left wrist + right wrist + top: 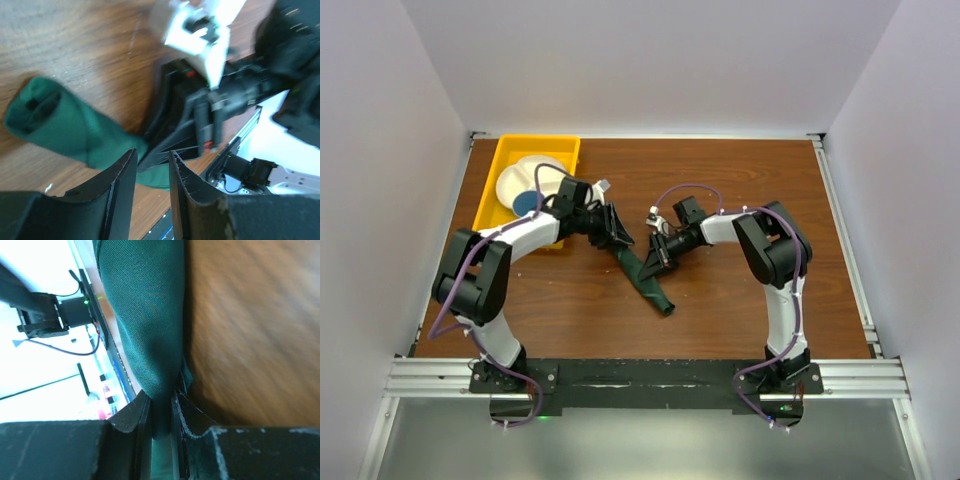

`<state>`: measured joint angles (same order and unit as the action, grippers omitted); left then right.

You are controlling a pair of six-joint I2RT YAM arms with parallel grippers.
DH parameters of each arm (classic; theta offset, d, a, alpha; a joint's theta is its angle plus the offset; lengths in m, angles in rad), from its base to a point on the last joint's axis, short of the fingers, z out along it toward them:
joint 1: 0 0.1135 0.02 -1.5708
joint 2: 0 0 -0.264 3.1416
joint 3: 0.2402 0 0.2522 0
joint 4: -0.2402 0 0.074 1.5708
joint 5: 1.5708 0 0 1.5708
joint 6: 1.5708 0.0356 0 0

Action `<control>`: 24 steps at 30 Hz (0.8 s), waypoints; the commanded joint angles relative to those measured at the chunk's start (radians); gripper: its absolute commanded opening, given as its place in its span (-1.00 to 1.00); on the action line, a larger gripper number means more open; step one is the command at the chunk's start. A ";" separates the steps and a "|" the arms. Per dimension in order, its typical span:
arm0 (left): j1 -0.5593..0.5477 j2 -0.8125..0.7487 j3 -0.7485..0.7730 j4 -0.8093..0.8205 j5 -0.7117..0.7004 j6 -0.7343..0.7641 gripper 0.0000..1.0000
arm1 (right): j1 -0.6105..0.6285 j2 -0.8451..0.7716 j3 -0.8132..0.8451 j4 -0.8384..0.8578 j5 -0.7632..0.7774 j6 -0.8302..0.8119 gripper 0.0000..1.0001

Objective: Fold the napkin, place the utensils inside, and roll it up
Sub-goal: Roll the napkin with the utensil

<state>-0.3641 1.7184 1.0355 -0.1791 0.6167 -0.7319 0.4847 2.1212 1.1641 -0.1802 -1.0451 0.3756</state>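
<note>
The dark green napkin (648,283) lies rolled into a slim tube in the middle of the table, running from between the grippers toward the near edge. My right gripper (656,256) is shut on the roll's upper part; in the right wrist view the napkin (145,315) is pinched between the jaws of the right gripper (161,397). My left gripper (616,230) stands just left of the roll's far end. In the left wrist view the left gripper (152,155) is open with nothing between its fingers, and the napkin (60,125) lies beyond them. The utensils are hidden.
A yellow tray (535,148) stands at the back left, holding a white plate (520,178) and a blue cup (527,202). The left arm's forearm lies right beside the tray's near corner. White walls close in the table on three sides.
</note>
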 commanded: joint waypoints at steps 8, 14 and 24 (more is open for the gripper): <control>-0.004 0.135 -0.011 0.150 -0.080 0.016 -0.31 | -0.031 0.006 0.009 -0.128 0.017 -0.124 -0.52; -0.003 0.178 0.006 0.141 -0.100 0.032 -0.33 | -0.028 -0.058 0.052 -0.275 0.190 -0.190 -0.12; -0.003 0.168 0.009 0.122 -0.100 0.038 -0.34 | 0.031 -0.283 0.085 -0.571 0.603 -0.276 0.28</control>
<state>-0.3733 1.8702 1.0286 -0.0383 0.5762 -0.7368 0.4854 1.9366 1.2453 -0.6113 -0.6781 0.1577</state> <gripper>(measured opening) 0.331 0.637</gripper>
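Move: The rolled napkin slants across the table, already pinched at about its middle by the right fingers, so its centre is practically at the right hand, barely 1 cm below it. From the left hand the centre lies about 7 cm back, 3 cm to the right and 8 cm below. The yellow tray is roughly 12 cm ahead of the left hand, 22 cm to its left and 8 cm below; the blue cup in it is some 9 cm ahead, 22 cm left and 5 cm below. The rolled napkin's far end is what the left hand sinks onto, about 5 cm down and a little forward, parted fingertips coming down on the roll and then staying there. The right hand first keeps its pinch, easing slightly right, then opens wide, lets go and draws off some 3 cm farther right and 2 cm up, fingers tipping more steeply down by about 20 degrees. ##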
